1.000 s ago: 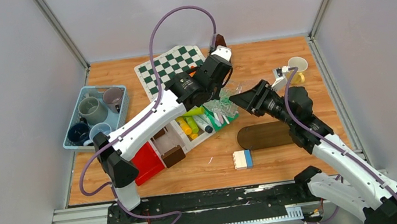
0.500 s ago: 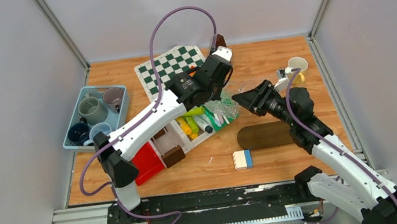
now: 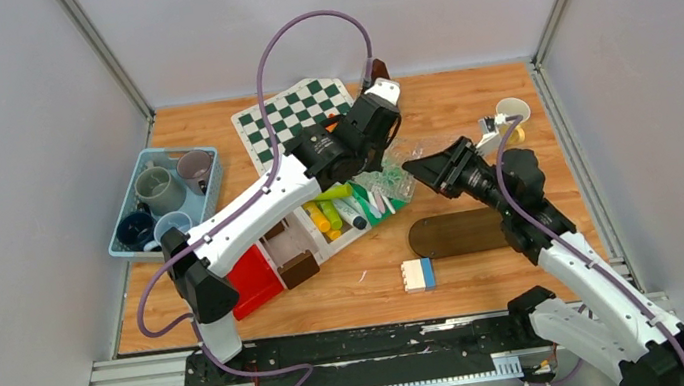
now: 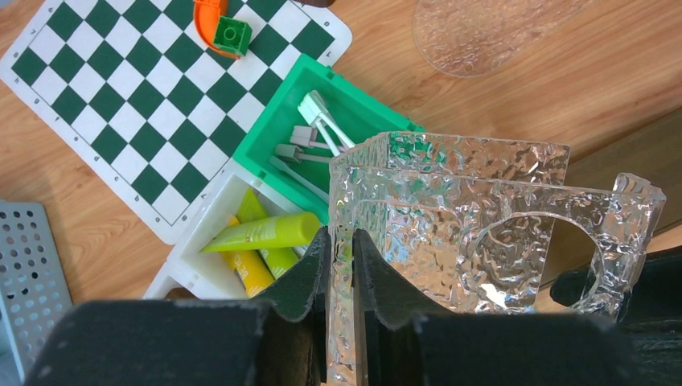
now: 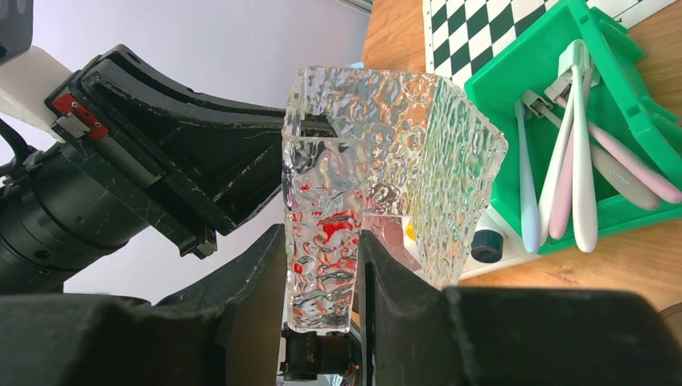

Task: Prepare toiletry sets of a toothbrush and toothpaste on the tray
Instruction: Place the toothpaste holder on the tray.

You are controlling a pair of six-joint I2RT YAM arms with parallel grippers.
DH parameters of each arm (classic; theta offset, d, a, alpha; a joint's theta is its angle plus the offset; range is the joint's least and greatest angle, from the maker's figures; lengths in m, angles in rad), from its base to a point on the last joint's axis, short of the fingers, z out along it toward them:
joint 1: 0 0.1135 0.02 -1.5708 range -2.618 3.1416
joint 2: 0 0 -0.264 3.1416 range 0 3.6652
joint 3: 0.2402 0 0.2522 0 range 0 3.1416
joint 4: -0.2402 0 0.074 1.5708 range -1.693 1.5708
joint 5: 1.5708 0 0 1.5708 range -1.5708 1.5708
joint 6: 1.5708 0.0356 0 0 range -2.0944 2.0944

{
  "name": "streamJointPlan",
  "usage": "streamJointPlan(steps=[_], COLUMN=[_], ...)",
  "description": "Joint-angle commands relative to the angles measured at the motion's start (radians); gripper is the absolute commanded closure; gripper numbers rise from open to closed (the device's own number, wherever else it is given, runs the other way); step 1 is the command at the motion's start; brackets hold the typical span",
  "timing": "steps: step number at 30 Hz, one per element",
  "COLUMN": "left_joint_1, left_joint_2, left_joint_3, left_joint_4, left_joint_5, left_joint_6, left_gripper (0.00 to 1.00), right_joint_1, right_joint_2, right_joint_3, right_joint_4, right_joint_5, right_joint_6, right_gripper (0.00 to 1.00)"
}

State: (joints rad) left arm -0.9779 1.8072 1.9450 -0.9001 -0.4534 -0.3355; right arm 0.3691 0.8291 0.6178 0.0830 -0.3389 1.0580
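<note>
A clear textured holder (image 3: 399, 165) hangs in the air between both grippers, above the bins. My left gripper (image 4: 339, 238) is shut on one wall of the holder (image 4: 450, 217). My right gripper (image 5: 322, 241) is shut on another wall of it (image 5: 362, 145). Whitish toothbrushes (image 5: 563, 161) lie in a green bin (image 4: 362, 121). Yellow and green tubes (image 4: 257, 233) lie in a white bin (image 3: 313, 232). A pale yellow mug (image 3: 512, 111) stands at the far right. Grey-green (image 3: 159, 188), grey (image 3: 195, 163), dark blue (image 3: 134, 228) and light blue (image 3: 171, 224) mugs sit in a basket. A dark oval tray (image 3: 455, 234) lies under my right arm.
The blue-grey basket (image 3: 123, 206) is at the left edge. A checkerboard (image 3: 291, 109) lies at the back with orange and green pieces (image 4: 221, 28). A red box (image 3: 254, 278), brown blocks (image 3: 298, 268), a white-blue block (image 3: 419, 274) and a clear oval lid (image 4: 482, 32) are nearby.
My right gripper has shifted slightly right, and the clear holder has moved a little with it. The left arm has barely moved.
</note>
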Motion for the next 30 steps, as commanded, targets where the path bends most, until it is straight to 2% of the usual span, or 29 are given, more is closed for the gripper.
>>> streamJointPlan(steps=[1,4,9,16,18,25,30], left_joint_1=[0.023,0.043,0.078,0.165,0.201,0.319,0.331], left_joint_2=[-0.033,-0.067,-0.142,-0.328,-0.402,-0.643,-0.675], left_joint_3=[-0.008,-0.044,-0.105,-0.24,-0.299,-0.481,-0.496], left_joint_4=[0.064,0.085,0.141,0.196,0.221,0.33,0.375], left_joint_5=[0.006,0.019,0.018,-0.023,-0.049,-0.046,0.042], left_joint_6=[-0.036,-0.053,-0.062,-0.045,-0.031,0.046,0.032], left_gripper=[0.78,0.64,0.32,0.05,0.01,0.0,0.0], right_joint_1=[-0.037,-0.059,-0.109,-0.238,-0.267,-0.298,-0.3], right_joint_2=[-0.01,-0.011,-0.001,0.037,0.056,0.154,0.215], right_joint_3=[-0.004,-0.006,-0.007,-0.037,-0.047,-0.036,-0.02], right_joint_4=[0.045,0.057,0.076,0.161,0.184,0.256,0.311], right_joint_5=[-0.027,-0.035,-0.041,-0.044,-0.017,0.054,0.036], right_joint_6=[0.007,0.017,0.032,0.11,0.132,0.126,0.11], right_gripper=[0.99,0.99,0.99,1.0,1.0,1.0,1.0])
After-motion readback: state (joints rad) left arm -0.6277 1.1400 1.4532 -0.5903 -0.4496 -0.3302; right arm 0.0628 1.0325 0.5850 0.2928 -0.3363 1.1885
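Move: Both hands still grip the clear toothpaste holder. From the right hand the clear rippled tray lies about 21 cm ahead, 17 cm to the right and 26 cm below. The green bin is roughly 15 cm ahead and 8 cm left, the brown board some 3 cm back and 12 cm right, and the yellow mug 27 cm ahead and 30 cm right, all about 22–26 cm below. The left hand has the tray about 17 cm ahead, 25 cm right. Left fingers release the holder, retreating 20 cm left, rising; right carries it 12 cm forward-right towards the tray. ##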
